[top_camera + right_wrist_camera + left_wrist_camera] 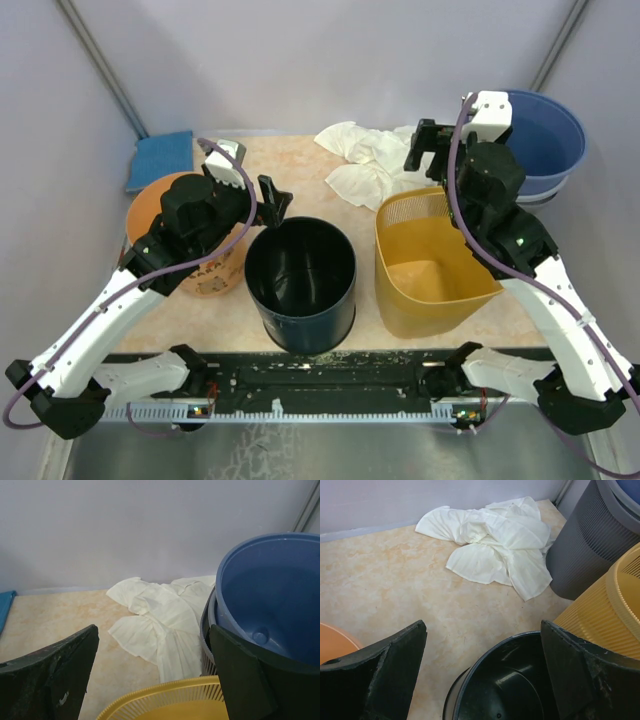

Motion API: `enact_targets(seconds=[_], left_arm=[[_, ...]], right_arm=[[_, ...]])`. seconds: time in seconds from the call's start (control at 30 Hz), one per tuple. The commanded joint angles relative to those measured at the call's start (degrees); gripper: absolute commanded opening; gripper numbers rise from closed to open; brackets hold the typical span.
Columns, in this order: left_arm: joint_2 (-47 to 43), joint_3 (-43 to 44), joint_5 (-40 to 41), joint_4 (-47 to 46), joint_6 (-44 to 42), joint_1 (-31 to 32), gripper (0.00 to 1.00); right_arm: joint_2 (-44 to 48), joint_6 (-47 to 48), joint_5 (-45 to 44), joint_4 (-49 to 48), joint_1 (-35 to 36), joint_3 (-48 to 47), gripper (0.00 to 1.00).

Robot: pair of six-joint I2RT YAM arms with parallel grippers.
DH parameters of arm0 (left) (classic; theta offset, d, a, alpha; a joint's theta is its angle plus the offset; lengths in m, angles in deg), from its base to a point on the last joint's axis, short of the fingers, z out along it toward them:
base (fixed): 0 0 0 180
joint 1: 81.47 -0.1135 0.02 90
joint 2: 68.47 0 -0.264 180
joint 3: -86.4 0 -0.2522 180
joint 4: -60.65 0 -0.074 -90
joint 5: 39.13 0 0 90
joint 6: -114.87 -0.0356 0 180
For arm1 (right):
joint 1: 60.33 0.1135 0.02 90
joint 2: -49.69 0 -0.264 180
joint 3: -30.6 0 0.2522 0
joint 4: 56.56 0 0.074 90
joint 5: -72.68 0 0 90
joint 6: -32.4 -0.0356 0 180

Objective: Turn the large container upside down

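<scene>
A large black round container [300,270] stands upright, mouth up, at the front centre of the table; its rim and inside [505,680] fill the bottom of the left wrist view. My left gripper [264,196] hovers open over the container's left rear rim, holding nothing [483,627]. A yellow slatted basket [430,265] of similar size stands upright just to the right. My right gripper [428,150] is open and empty above the basket's back edge [155,630], whose yellow rim [165,700] shows below the fingers.
A blue bucket [545,135] sits nested in a grey slatted basket [590,545] at the back right. A crumpled white cloth [365,160] lies at the back centre. An orange bucket [160,200] stands under my left arm, and a blue pad [160,155] lies at the back left.
</scene>
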Motion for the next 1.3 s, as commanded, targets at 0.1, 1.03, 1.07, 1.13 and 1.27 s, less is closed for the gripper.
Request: enact_targets(seconds=[0.1, 1.03, 1.07, 1.13, 1.27], left_arm=[[-0.9, 1.6, 1.6, 0.1, -0.8, -0.3, 0.99], [11.8, 14.0, 10.8, 27.7, 17.3, -16.9, 0.99], [11.8, 13.6, 11.3, 27.7, 17.2, -16.9, 0.99], [11.8, 12.6, 12.7, 27.6, 16.9, -16.9, 0.99], [13.5, 10.8, 12.8, 25.8, 16.0, -17.8, 0.99]], right_arm=[[3.1, 0.2, 0.9, -5.2, 0.3, 2.9, 0.92], [3.1, -2.8, 14.4, -4.7, 0.4, 6.9, 0.93], [3.2, -3.1, 14.7, -4.6, 0.4, 7.2, 0.93], [3.4, -3.4, 14.9, -4.7, 0.4, 7.6, 0.93], [3.6, -3.6, 15.3, -4.7, 0.4, 8.0, 0.93]])
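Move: From my left hand the orange container's middle is about 22 cm to the left, level in reach and some 20 cm below. The black container is nearer, about 5 cm right and 8 cm back; the blue cloth lies some 16 cm left of the orange container and 26 cm beyond it. From my right hand, the orange container is about 53 cm left and 3 cm back, the yellow one 5 cm right and 11 cm back. I sweep my open left hand about 12 cm left, off the black container and over to the right side of the orange one's rim, reaching forward a little first and sinking roughly 6 cm. The wrist swings some 35 degrees counter-clockwise as its fingers tip down. My right hand, also open, sinks slightly, then eases left above the yellow container's far side, turning a little counter-clockwise. ##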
